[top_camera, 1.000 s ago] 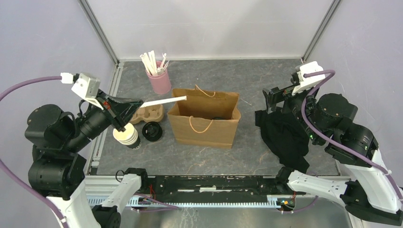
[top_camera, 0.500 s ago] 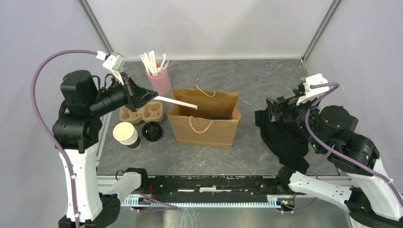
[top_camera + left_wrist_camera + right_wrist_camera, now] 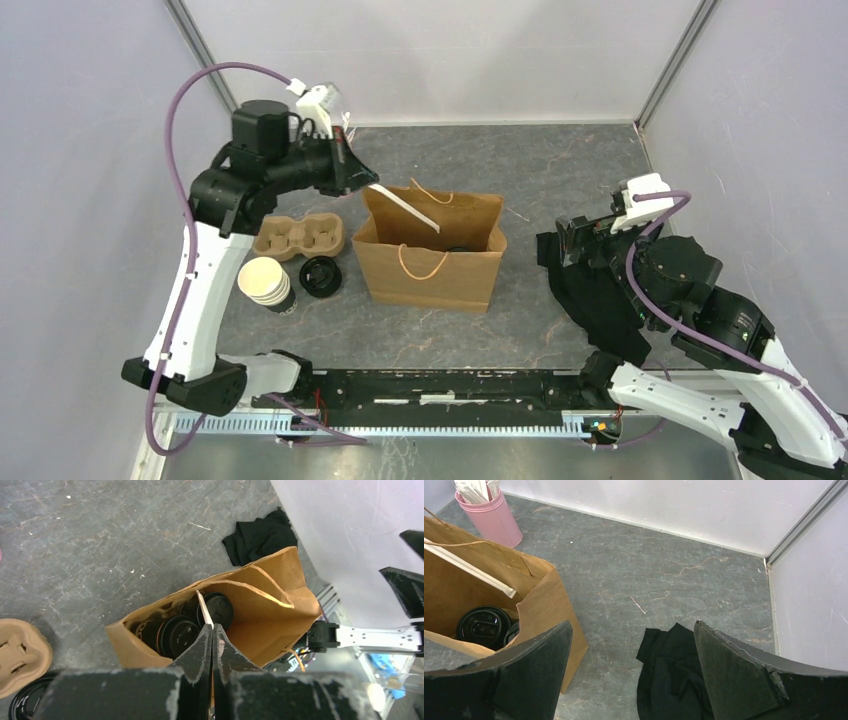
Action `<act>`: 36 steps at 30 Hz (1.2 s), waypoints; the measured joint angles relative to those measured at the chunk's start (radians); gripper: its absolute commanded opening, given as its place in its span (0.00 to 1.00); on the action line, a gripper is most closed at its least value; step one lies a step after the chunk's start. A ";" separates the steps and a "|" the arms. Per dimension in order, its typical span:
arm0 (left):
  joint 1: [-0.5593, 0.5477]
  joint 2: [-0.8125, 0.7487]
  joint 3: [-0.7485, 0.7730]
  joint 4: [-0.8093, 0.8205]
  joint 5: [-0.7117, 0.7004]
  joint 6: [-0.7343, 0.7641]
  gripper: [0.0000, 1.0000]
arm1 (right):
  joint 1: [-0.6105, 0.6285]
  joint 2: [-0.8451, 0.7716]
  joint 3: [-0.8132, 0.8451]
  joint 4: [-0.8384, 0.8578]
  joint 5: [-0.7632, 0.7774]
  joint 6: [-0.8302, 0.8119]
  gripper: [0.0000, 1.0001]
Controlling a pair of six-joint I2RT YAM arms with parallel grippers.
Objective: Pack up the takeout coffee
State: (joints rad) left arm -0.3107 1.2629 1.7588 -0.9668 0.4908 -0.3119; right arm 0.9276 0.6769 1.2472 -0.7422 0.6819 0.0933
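Observation:
Two takeout coffee cups with black lids [image 3: 181, 633] [image 3: 220, 608] stand inside the open brown paper bag [image 3: 430, 268]; one lid [image 3: 483, 625] also shows in the right wrist view. A dark cup with a cream inside [image 3: 266, 284] stands uncapped at the left, a loose black lid [image 3: 320, 276] beside it. My left gripper [image 3: 370, 182] hangs over the bag's back left corner, shut on a white stick [image 3: 205, 610] that slants down into the bag. Right of the bag, my right gripper [image 3: 633, 625] stands open and holds nothing.
A cardboard cup carrier [image 3: 298, 238] lies left of the bag. The pink cup of white sticks [image 3: 494, 518] stands at the back, mostly hidden behind my left arm from above. A crumpled black cloth [image 3: 600, 290] lies under the right gripper.
My left arm has come down and swung from above the uncapped cup to the bag's back, tipping the stick down into the bag. The right arm has drawn slightly nearer.

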 measured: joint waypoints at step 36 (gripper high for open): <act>-0.242 0.026 -0.034 0.135 -0.465 -0.080 0.66 | 0.000 0.051 -0.052 0.071 -0.011 -0.016 0.98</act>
State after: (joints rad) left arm -0.5526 1.2888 1.7245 -0.8318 0.0254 -0.3923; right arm 0.9276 0.7280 1.1950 -0.6708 0.6704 0.0776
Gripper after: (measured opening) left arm 0.638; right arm 0.979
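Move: The left gripper holds the paper-wrapped straw above the bag's left end. The bag's middle lies about 9 cm to its right, 1 cm nearer the base and some 26 cm below. The pink straw cup stands 15 cm ahead and 11 cm left, the cup carrier 5 cm ahead and 18 cm left, and the black lids 4 cm back and 13 cm left. From the right gripper, the bag is roughly 24 cm left and 5 cm ahead. Carry the straw to the right and down, about 5 cm across and 3 cm lower, slightly forward, further over the bag's mouth. Open the left fingers to roughly two thirds and let go of the straw there, then start back up, left and a little forward with empty fingers. Let the open right gripper ease about 2 cm left, slightly forward and down, towards the bag. ##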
